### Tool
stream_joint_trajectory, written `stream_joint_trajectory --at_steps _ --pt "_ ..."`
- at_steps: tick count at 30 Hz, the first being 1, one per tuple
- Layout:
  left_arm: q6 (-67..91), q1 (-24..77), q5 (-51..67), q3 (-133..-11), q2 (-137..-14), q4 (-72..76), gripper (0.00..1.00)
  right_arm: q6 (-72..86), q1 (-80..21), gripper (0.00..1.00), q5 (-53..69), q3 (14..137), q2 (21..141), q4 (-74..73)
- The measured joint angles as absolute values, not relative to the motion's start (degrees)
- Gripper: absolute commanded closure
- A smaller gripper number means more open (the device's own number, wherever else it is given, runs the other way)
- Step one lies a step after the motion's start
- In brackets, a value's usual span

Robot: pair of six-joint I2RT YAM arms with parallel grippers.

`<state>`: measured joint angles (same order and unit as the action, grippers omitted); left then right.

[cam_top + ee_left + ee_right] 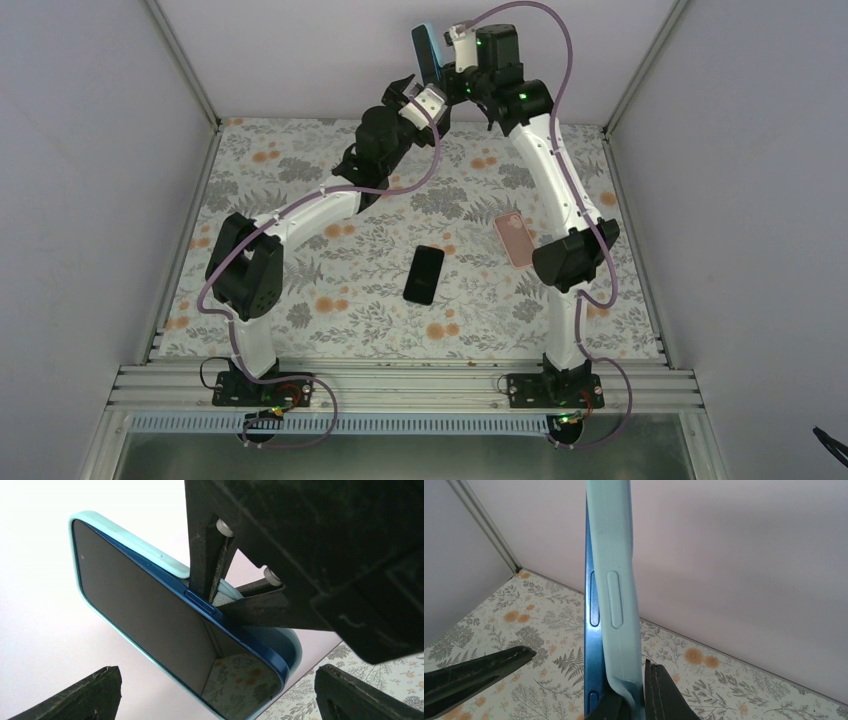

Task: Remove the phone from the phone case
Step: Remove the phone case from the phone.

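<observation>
A blue phone with a dark screen sits in a light blue phone case, held in the air near the back wall. My right gripper is shut on the case's side wall, which is peeled a little away from the phone's blue edge. My left gripper is open, and the phone's lower corner lies between its fingertips without touching them. From above, the cased phone stands on end above the left gripper.
A black phone lies on the floral table cover mid-table. A pink case lies to its right, close to the right arm. Grey walls close in the table at the back and on both sides.
</observation>
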<state>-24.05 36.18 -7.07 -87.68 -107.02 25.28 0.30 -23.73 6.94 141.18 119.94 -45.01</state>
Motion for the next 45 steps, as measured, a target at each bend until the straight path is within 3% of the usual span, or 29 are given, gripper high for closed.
stream_joint_trajectory --at_steps 20,27,36,45 --pt "-23.0 36.2 -10.9 -88.9 -106.9 26.4 0.07 0.0 -24.2 0.97 7.0 141.2 119.9 -44.9" --pt "-23.7 37.1 -15.0 -91.3 -108.7 28.0 0.25 -0.2 -24.7 0.97 6.8 141.4 119.9 -42.9" --pt "-23.6 38.6 -25.5 -87.9 -109.4 35.5 0.33 0.1 -25.1 0.97 7.6 141.4 119.9 -41.7" --pt "-14.8 38.4 -28.6 -88.1 -109.4 32.2 0.34 1.0 -25.4 0.97 8.3 140.5 119.9 -40.9"
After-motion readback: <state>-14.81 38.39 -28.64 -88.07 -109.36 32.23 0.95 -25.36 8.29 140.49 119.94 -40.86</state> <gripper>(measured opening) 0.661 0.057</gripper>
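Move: The blue phone, still in its light-blue case and tipped up on end, has its middle about 5 cm above my left hand, some 3 cm ahead and 1 cm to the left. The case lies close behind the phone, about 4 cm ahead of that hand, level sideways, 5 cm up. My right fingers grip the case's edge; from them the phone's middle is roughly 2 cm ahead, 2 cm left and 5 cm up. I raise my open left hand about 2.5 cm beside the phone's lower end. Then I swing it left, some 3.5 cm in all, sinking back nearly 2 cm, turning some 20 degrees counter-clockwise and closing the fingers partway, so the right-hand finger wedges in behind the phone's lower edge. My right hand keeps pinching the case and shifts left and up a little. ##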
